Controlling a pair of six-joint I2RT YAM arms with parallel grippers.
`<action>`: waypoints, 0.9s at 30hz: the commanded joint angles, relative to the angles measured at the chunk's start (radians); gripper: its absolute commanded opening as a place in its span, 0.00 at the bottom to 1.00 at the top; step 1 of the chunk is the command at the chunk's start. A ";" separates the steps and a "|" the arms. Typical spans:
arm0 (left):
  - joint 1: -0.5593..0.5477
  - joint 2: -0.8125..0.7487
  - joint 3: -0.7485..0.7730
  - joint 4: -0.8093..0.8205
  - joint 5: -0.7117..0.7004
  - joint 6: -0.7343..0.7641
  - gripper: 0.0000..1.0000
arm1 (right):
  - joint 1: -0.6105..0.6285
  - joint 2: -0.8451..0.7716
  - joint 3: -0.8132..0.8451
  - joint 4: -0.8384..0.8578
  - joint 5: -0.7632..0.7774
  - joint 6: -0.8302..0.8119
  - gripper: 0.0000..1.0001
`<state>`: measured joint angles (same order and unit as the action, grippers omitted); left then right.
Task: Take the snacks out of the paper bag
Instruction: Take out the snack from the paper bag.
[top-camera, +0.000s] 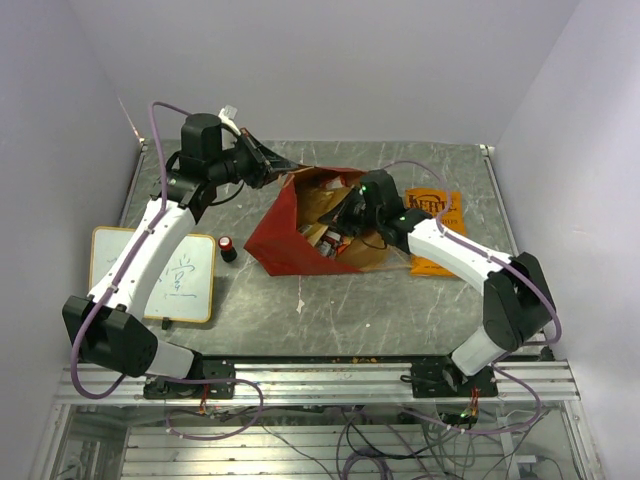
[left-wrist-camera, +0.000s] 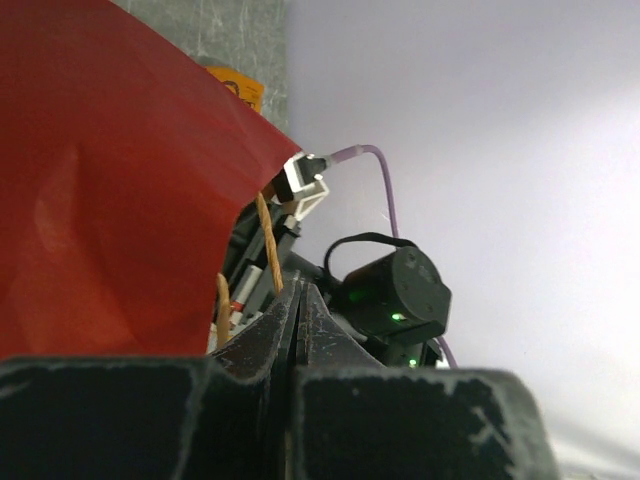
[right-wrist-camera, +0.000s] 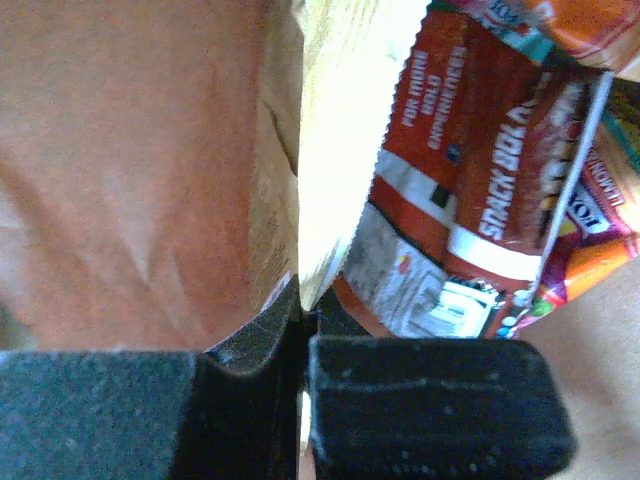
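The red paper bag (top-camera: 272, 238) lies on its side, with its brown kraft mouth facing right. My left gripper (top-camera: 268, 160) is at the bag's upper back corner and is shut on a thin cord handle (left-wrist-camera: 266, 240), beside the red wall (left-wrist-camera: 110, 180). My right gripper (top-camera: 335, 222) reaches into the mouth. In the right wrist view the right gripper (right-wrist-camera: 305, 300) is shut on the serrated edge of a pale yellow packet (right-wrist-camera: 345, 130). A red snack packet (right-wrist-camera: 470, 180) lies just to its right and the kraft wall (right-wrist-camera: 130, 160) to its left. An orange chip bag (top-camera: 438, 215) lies on the table right of the bag.
A yellow-framed whiteboard (top-camera: 170, 270) lies at the left. A small red-and-black cylinder (top-camera: 228, 248) stands between it and the bag. Walls close in the table at the back and on both sides. The right arm's dark joint (left-wrist-camera: 395, 290) shows in the left wrist view.
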<state>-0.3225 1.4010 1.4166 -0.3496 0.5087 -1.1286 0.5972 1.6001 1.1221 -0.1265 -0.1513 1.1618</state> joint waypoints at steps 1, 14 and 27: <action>-0.006 -0.034 0.036 -0.032 -0.001 0.044 0.07 | -0.001 -0.075 0.057 -0.011 -0.022 -0.016 0.00; 0.027 0.012 0.094 -0.057 0.019 0.090 0.07 | -0.001 -0.153 0.142 -0.057 -0.058 -0.050 0.00; 0.152 0.016 0.112 -0.045 0.097 0.103 0.07 | -0.005 -0.078 0.403 -0.171 -0.112 -0.134 0.00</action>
<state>-0.2073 1.4178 1.4788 -0.4019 0.5411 -1.0470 0.5949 1.5093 1.4284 -0.3035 -0.2230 1.0538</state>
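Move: The tan snack bag is already pinched by its edge in the right hand, with its middle about 3 cm ahead, 4 cm left and 5 cm below. The paper bag's mouth, the way out, has its middle about 4 cm above, 2 cm right and 1 cm ahead; the red snack pouch lies 4 cm back, 1 cm right and 4 cm below. From the left hand, already holding the handle, the snack bag's middle is some 22 cm below and 1 cm right. The tan snack bag, still pinched in the shut right fingers, is drawn almost straight up out of the depth of the paper bag, about 14 cm, pausing briefly halfway, while the wrist tips the fingertips up some 15 degrees. Late on, the left hand, keeping the handle, draws it about 4 cm left and a little forward. ##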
